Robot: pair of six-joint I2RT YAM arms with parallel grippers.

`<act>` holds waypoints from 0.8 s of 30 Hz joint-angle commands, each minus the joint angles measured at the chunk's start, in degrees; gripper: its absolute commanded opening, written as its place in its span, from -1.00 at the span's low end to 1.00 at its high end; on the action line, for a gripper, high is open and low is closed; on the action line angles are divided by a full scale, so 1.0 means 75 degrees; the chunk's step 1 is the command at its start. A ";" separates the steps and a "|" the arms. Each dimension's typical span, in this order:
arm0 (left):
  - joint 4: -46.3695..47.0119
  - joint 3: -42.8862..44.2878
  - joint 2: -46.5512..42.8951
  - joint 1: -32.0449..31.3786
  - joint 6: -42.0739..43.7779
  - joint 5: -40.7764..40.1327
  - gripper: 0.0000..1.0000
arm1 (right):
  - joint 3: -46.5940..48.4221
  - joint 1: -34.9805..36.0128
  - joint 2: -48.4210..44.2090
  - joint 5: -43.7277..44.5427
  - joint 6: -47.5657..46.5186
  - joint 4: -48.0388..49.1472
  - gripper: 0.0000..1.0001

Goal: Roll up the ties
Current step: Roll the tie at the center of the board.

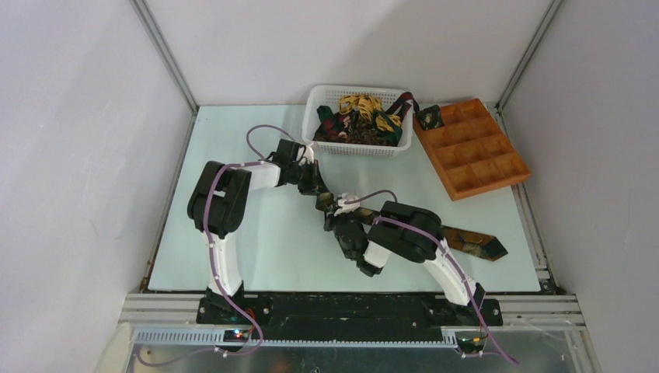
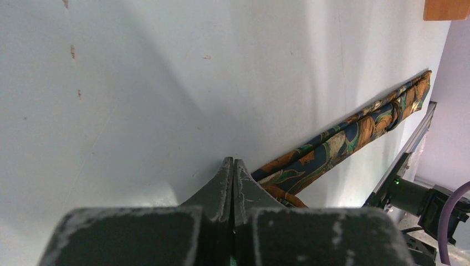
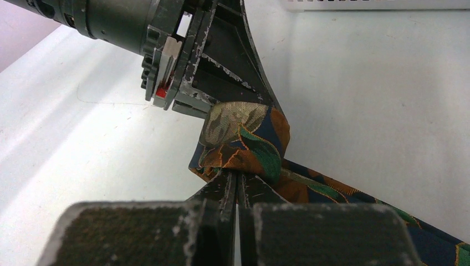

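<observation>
A dark blue, green and orange patterned tie (image 1: 466,241) lies across the table. Its near end is wound into a small coil (image 3: 244,138) between the two grippers. In the left wrist view the flat length of the tie (image 2: 354,130) runs off to the right. My left gripper (image 2: 233,160) is shut, with nothing between its jaws, and its fingers (image 3: 246,61) come down against the top back of the coil. My right gripper (image 3: 237,176) is shut too, its tips touching the coil's lower front edge. From above, both grippers (image 1: 320,190) (image 1: 334,215) meet at the coil (image 1: 325,203).
A white plastic basket (image 1: 326,93) at the back holds several tangled ties, among them yellow (image 1: 361,103) and dark green ones. To its right an orange-brown compartment tray (image 1: 497,167) has one small dark roll (image 1: 429,117) in its far left cell.
</observation>
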 commanded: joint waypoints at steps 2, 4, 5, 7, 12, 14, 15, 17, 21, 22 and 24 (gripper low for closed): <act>-0.0265 0.0194 -0.0018 0.0012 0.0230 0.0154 -1.00 | 0.0152 0.0004 0.0047 0.0221 -0.0310 0.0308 -1.00; -0.0246 0.0207 -0.0016 0.0020 0.0219 0.0148 -1.00 | 0.0069 0.0078 -0.0069 0.0224 -0.0337 0.0307 -1.00; -0.0234 0.0194 -0.0015 0.0020 0.0207 0.0168 -1.00 | -0.0023 0.0130 -0.0119 0.0253 -0.0316 0.0307 -1.00; -0.0216 0.0187 -0.0033 0.0017 0.0203 0.0151 -1.00 | -0.0218 0.0220 -0.0350 0.0255 -0.0308 0.0309 -1.00; -0.0188 0.0174 -0.0066 0.0020 0.0182 0.0149 -1.00 | -0.0762 0.0360 -0.0697 0.0207 -0.0071 0.0309 -1.00; -0.0199 0.0174 -0.0078 0.0014 0.0184 0.0153 -1.00 | -0.0953 0.0451 -0.0845 0.0231 0.0008 0.0307 -1.00; -0.0199 0.0174 -0.0089 0.0017 0.0184 0.0150 -1.00 | -0.1025 0.0511 -0.0961 0.0235 0.0034 0.0313 -1.00; -0.0191 0.0177 -0.0086 0.0017 0.0168 0.0146 -1.00 | -0.1235 0.0622 -0.1203 0.0231 0.0024 0.0308 -1.00; -0.0184 0.0233 -0.0085 0.0020 0.0111 0.0090 -1.00 | -0.1740 0.0890 -0.2003 0.0428 -0.0112 0.0281 -0.97; -0.0179 0.0256 -0.0084 0.0014 0.0095 0.0059 -1.00 | -0.1960 0.0928 -0.2358 0.0500 -0.0102 0.0265 -0.94; -0.0187 0.0300 -0.0074 0.0019 0.0064 -0.0008 -0.98 | -0.2256 0.0948 -0.2939 0.0575 0.0043 0.0038 -0.79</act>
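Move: The rolled-up end of the tie lies about 3 cm ahead of the right fingertips and 1 cm to their left, at nearly the same height. The flat tie's far tip is some 43 cm to the right of that hand and 10 cm back; the white basket's middle is roughly 23 cm ahead and 9 cm to its right. From the left hand, the roll sits about 2 cm back and 1 cm to the right, level. The right fingertips come free of the roll's near side, drawing back about 6 cm and drifting slightly right, low over the table at first, then lifting some 3 cm at the end as the shut fingers just begin to part. The left hand stays put, its closed tips still against the far side of the roll. ##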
